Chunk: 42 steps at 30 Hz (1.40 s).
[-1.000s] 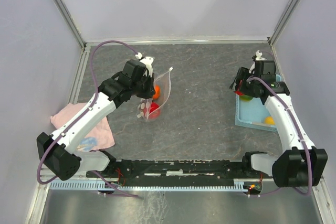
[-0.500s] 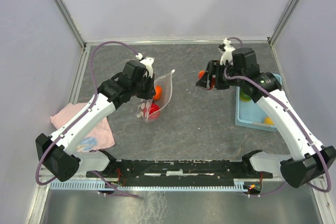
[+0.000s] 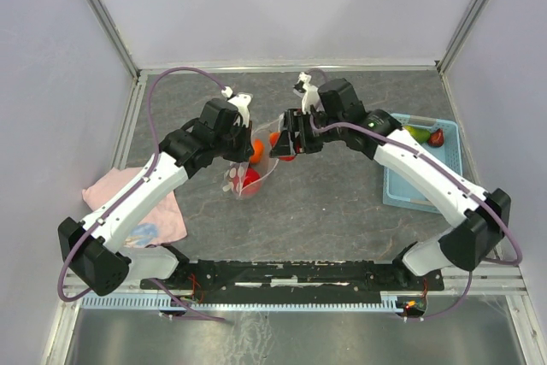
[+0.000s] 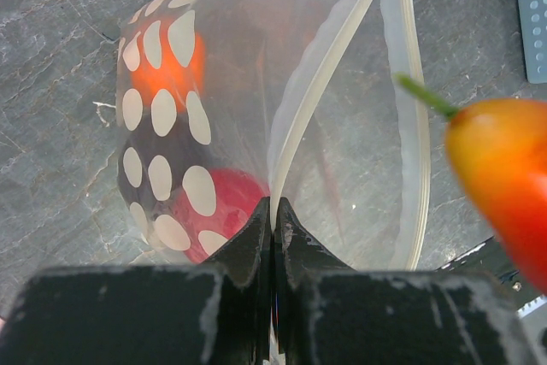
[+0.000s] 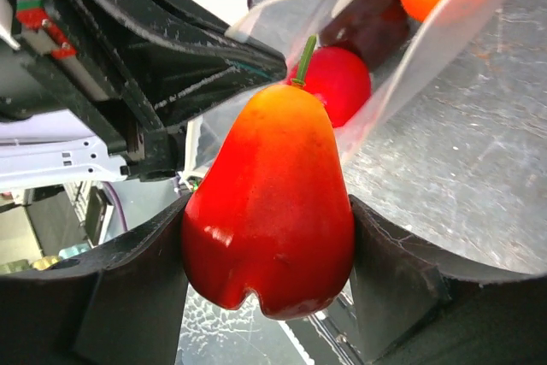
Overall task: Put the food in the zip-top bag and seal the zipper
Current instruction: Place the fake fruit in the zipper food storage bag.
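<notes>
The clear zip-top bag (image 3: 261, 156) with white spots stands open mid-table. My left gripper (image 4: 273, 211) is shut on its whitish zipper (image 4: 329, 66) strip and holds the mouth up. Inside lie an orange fruit (image 4: 171, 66), a red fruit (image 4: 226, 203) and a dark maroon one (image 5: 372, 23). My right gripper (image 5: 269, 211) is shut on a red-orange pear-shaped fruit (image 5: 273, 160) with a green stem. It holds the fruit just at the bag's open mouth (image 3: 286, 144), stem toward the opening.
A light-blue basket (image 3: 410, 185) at the right holds a green fruit (image 3: 416, 132) and a maroon one (image 3: 436, 137). A pink cloth (image 3: 141, 203) lies at the left beside my left arm. Metal frame rails border the table.
My right arm has swung left from the basket to the bag's mouth, carrying the red-orange fruit. The left arm and the bag have not moved.
</notes>
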### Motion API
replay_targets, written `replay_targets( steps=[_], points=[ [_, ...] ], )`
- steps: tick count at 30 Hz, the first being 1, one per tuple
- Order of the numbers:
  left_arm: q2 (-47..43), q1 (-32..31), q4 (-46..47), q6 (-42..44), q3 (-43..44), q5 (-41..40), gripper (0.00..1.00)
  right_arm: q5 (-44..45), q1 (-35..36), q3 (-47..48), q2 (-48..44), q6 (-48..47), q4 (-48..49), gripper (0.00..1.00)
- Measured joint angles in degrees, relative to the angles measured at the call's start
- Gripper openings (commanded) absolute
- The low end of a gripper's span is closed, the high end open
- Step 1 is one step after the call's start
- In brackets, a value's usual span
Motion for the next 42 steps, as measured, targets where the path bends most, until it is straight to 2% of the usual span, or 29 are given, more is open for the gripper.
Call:
replay_targets(
  steps=[13,24,36,42],
  points=[
    [-0.02,-0.15,0.02,0.00,-0.02,0.90,0.03,-5.44,0.74,0.50,9.75,6.88,7.76,0.48],
    [-0.63,-0.52,0.42,0.00,-0.22,2.03,0.03,4.81,0.74,0.59,12.17,9.66,9.46,0.53],
    [-0.63,-0.52,0.63,0.00,-0.28,4.04,0.03,9.81,3.72,-0.37,17.70,4.04,17.86,0.55],
    [-0.68,-0.52,0.09,0.00,-0.66,3.98,0.03,8.26,4.02,-4.26,17.97,1.05,24.26,0.67]
  ],
)
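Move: The right hand already holds the red-orange fruit; the middle of the zip-top bag's open mouth lies some 6 cm to its left, 3 cm ahead and 8 cm lower. Inside the bag, from this same hand, the orange sits roughly 10 cm ahead, 7 cm left, and the red fruit 2 cm ahead, 9 cm left, both about 20 cm below. From the left hand, which pinches the rim, the mouth's middle is about 4 cm ahead, 3 cm right and 3 cm lower. With the red-orange fruit kept in its fingers, the right hand sinks about 10 cm in all into the bag's mouth, first easing left and down, then swinging forward along the opening with the wrist turning some 10 degrees clockwise, and lastly going left and down again as most of that turn comes back. The left hand keeps its shut pinch on the rim and holds the bag up, giving only a centimetre or so back and to the right. ##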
